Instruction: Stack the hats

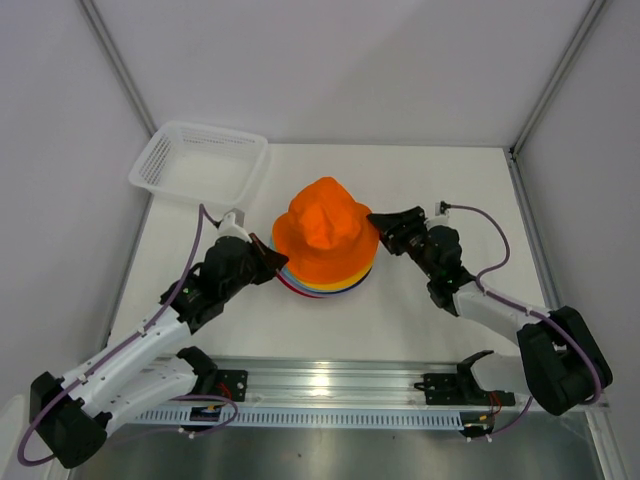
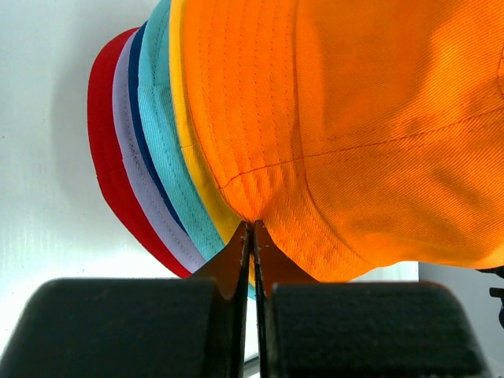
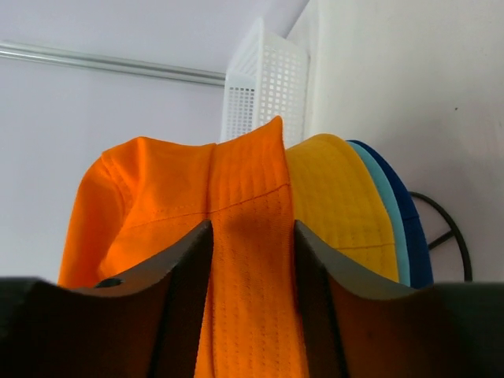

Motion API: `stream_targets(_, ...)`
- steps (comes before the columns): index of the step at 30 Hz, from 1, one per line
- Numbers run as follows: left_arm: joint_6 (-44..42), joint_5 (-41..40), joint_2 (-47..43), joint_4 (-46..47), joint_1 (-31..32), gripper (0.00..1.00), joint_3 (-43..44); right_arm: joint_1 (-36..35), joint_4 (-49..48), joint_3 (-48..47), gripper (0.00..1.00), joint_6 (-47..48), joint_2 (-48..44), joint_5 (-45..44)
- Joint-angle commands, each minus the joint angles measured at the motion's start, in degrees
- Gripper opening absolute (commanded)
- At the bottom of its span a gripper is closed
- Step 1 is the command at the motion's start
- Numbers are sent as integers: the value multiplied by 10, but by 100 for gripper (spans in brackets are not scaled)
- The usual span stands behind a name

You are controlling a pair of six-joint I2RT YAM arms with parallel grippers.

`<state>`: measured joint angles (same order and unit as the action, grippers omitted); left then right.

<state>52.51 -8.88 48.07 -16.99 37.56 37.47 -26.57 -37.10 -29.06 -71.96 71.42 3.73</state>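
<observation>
The hats sit in one stack at the table's middle, with the orange hat (image 1: 325,232) on top. Under it show the brims of the yellow (image 2: 187,126), teal (image 2: 157,118), dark blue (image 2: 135,79), lilac (image 2: 130,161) and red (image 2: 105,150) hats. My left gripper (image 1: 273,264) is at the stack's left edge; in the left wrist view it (image 2: 253,225) is shut, pinching the orange brim's edge. At the stack's right edge, my right gripper (image 1: 380,222) is open; in its wrist view (image 3: 252,227) a raised strip of orange brim (image 3: 250,205) stands between the fingers.
A white slatted basket (image 1: 205,165) stands at the back left, also seen beyond the hats as the basket (image 3: 264,87). A black wire stand (image 3: 450,228) shows under the stack. The enclosure's walls close in the table on three sides.
</observation>
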Motion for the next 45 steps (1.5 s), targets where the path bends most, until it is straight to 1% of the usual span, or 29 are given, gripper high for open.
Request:
stream_targets(1,3,-5,-1,12,8,1,3,-6,-48,-3,47,-26,25,-7)
stream_targets(3,3,-9,-3,11,8,1,4,-6,-57,-4,30,-27,32,-1)
stream_targets(4,2,-10,-4,11,8,1,3,-8,-58,-5,12,-25,38,4)
stream_targets(5,2,-11,-5,10,9,1,4,-7,-57,-6,4,-22,41,6)
stream_targets(6,1,-12,-6,9,8,1,4,-7,-54,-6,0,-20,43,7)
stream_targets(10,-2,-22,-11,6,8,1,8,-10,-12,-13,0,9,48,1)
stream_targets(14,-6,-27,-14,6,8,1,11,-18,53,-15,0,43,51,-21)
stream_targets(20,-3,-26,-11,7,8,1,7,-34,88,-21,0,85,82,-30)
stream_targets(22,-2,-28,-13,6,8,1,5,-52,94,-23,0,115,87,-58)
stream_targets(24,-2,-29,-14,5,8,1,1,-68,124,-41,0,155,87,-92)
stream_targets(25,-3,-30,-14,4,8,1,2,-80,147,-49,0,168,89,-100)
stream_targets(29,-7,-34,-15,-8,8,1,9,-91,179,-85,0,211,87,-115)
stream_targets(31,-12,-46,-18,-28,8,7,23,-91,190,-98,0,219,80,-119)
stream_targets(32,-15,-50,-21,-33,8,17,36,-91,193,-102,0,224,77,-119)
stream_targets(33,-28,-55,-31,-39,7,23,42,-91,197,-107,0,229,74,-118)
stream_targets(34,-33,-70,-36,-54,6,33,51,-91,207,-116,0,234,73,-117)
stream_targets(35,-38,-74,-40,-59,2,48,72,-91,211,-122,0,243,72,-116)
stream_targets(38,-69,-52,-61,-57,-37,64,100,-92,221,-136,0,258,74,-110)
stream_targets(39,-73,-40,-67,-53,-68,65,103,-91,222,-140,0,262,79,-107)
stream_targets(43,-87,11,-58,-28,-131,65,114,-92,223,-149,0,262,88,-98)
stream_targets(44,-84,47,-53,-17,-143,65,112,-91,222,-149,0,261,91,-97)
stream_targets(45,-80,65,-47,7,-160,65,102,-91,221,-149,0,257,94,-94)
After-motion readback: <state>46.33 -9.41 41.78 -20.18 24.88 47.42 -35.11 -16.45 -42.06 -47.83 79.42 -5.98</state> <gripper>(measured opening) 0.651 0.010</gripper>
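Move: The orange hat's middle is some 10 cm to the right and 6 cm ahead of my left hand, whose fingers still pinch the brim's near-left edge. From my right hand it is about 12 cm to the left, level ahead and in height, the brim's right edge already between the part-open fingers. The yellow hat, top of the stack below, lies about 12 cm left, 3 cm back and 6 cm down from my right hand. I shut my right fingers on the orange hat's right brim, then draw it down about 5 cm and 3 cm left towards the yellow hat, rolling the wrist some 30 degrees with its left side dropping. My left hand keeps its pinch, nearly still, then opens wide, lets go and lifts away up and left, about 10 cm up, tilting the fingers upwards and turning a little counter-clockwise. ##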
